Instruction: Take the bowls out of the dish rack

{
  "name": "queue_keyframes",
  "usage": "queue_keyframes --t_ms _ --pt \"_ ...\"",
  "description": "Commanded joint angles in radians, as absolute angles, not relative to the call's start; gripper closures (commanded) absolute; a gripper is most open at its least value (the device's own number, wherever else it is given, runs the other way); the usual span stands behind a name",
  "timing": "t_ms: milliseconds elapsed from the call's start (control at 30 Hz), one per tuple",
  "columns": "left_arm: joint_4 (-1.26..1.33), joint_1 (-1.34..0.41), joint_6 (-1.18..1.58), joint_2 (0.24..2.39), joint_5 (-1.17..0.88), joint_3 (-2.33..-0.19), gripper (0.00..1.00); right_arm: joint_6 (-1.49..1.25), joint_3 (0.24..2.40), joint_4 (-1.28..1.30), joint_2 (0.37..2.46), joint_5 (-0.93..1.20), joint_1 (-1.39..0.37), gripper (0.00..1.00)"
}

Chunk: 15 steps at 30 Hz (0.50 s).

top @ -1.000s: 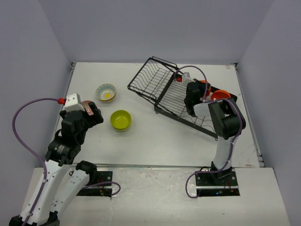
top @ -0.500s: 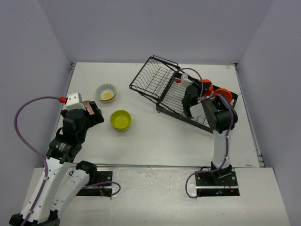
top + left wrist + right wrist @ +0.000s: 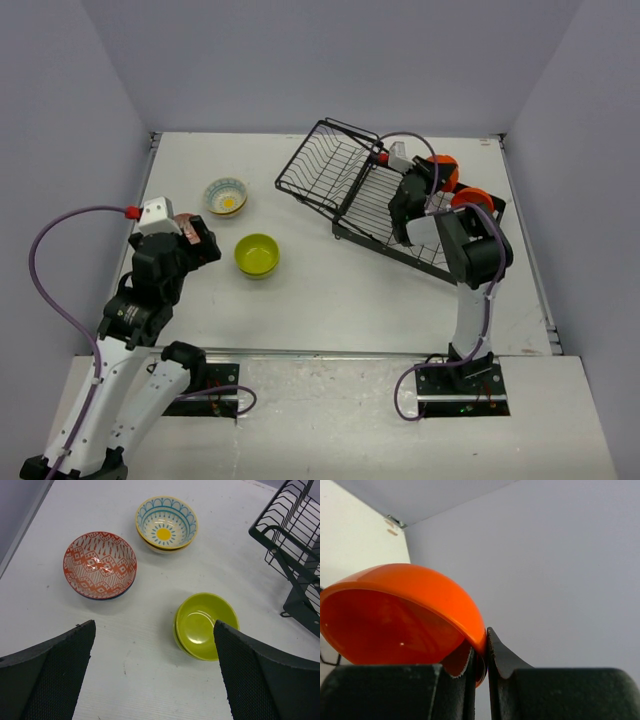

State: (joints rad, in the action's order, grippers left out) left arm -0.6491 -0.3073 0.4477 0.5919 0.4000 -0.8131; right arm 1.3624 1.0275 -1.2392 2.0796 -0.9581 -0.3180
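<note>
The black wire dish rack (image 3: 345,185) stands at the back right, and its corner shows in the left wrist view (image 3: 295,540). My right gripper (image 3: 430,183) (image 3: 485,652) is shut on the rim of an orange bowl (image 3: 443,172) (image 3: 405,605), holding it over the rack's far side. A second orange bowl (image 3: 470,199) stands at the rack's right end. My left gripper (image 3: 196,242) (image 3: 152,630) hangs open and empty above the table, near a lime green bowl (image 3: 257,254) (image 3: 205,625).
A white floral bowl with a yellow centre (image 3: 226,196) (image 3: 166,524) and a red-and-white patterned bowl (image 3: 100,564) sit on the table at the left. The patterned bowl is mostly hidden behind my left wrist in the top view. Grey walls enclose the table.
My right gripper has carried the orange bowl up and toward the back of the rack. The left arm and the bowls on the table have not moved.
</note>
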Motion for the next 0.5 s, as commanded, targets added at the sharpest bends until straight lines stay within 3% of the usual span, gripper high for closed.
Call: queue_keyframes --t_ms 0,100,167,200,233,300,333,367,467 --pt "-0.601 -0.296 0.417 0.584 0.402 -0.816 0.00 1.344 1.071 -1.652 1.959 -1.009 -0.325 1.00" --pt "-0.612 -0.292 0.428 0.583 0.431 -0.822 0.00 1.310 1.083 -1.615 1.870 -1.107 -0.359 1.00" --pt "-0.621 -0.278 0.449 0.578 0.480 -0.827 0.00 1.186 1.060 -1.444 1.749 -1.169 -0.397 1.00" --pt "-0.626 -0.270 0.456 0.572 0.494 -0.828 0.00 0.999 1.028 -1.179 1.642 -1.172 -0.450 1.00" --pt "-0.629 -0.261 0.456 0.568 0.500 -0.828 0.00 0.997 1.023 -1.177 1.641 -1.167 -0.483 1.00" --pt "-0.635 -0.245 0.465 0.555 0.514 -0.830 0.00 0.459 1.070 -0.417 1.469 -1.070 -0.556 1.00" --pt "-0.638 -0.245 0.468 0.549 0.525 -0.830 0.00 0.024 1.207 0.178 1.427 -0.969 -0.561 1.00" --pt "-0.640 -0.245 0.471 0.545 0.528 -0.828 0.00 -0.115 1.266 0.345 1.399 -0.853 -0.560 1.00" --pt "-0.646 -0.244 0.482 0.526 0.548 -0.830 0.00 -0.273 1.287 0.531 1.252 -0.470 -0.578 1.00"
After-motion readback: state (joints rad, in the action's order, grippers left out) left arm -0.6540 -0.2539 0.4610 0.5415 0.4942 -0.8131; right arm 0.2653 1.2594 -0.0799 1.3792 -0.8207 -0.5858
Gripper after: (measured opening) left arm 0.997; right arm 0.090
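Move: My right hand already pinches the rim of an orange bowl at the rack. The green bowls, on the unloaded side where this one is being carried, stand some 46 cm to its left, 20 cm back and 14 cm below. The other orange bowl is about 8 cm right, 5 cm back and 10 cm lower; the rack's empty left section lies about 28 cm left and 2 cm farther out, 9 cm down. From my left hand the green bowls are about 6 cm ahead, 7 cm right and 20 cm below. I raise the pinched orange bowl about 18 cm with my right hand, first up and slightly back, then sweeping left as well over the rack towards the green bowls' side. Its wrist rolls some 50 degrees, left side rising, and swings counter-clockwise while the fingers keep their hold. My open, empty left hand eases about 3 cm left and a little up. ##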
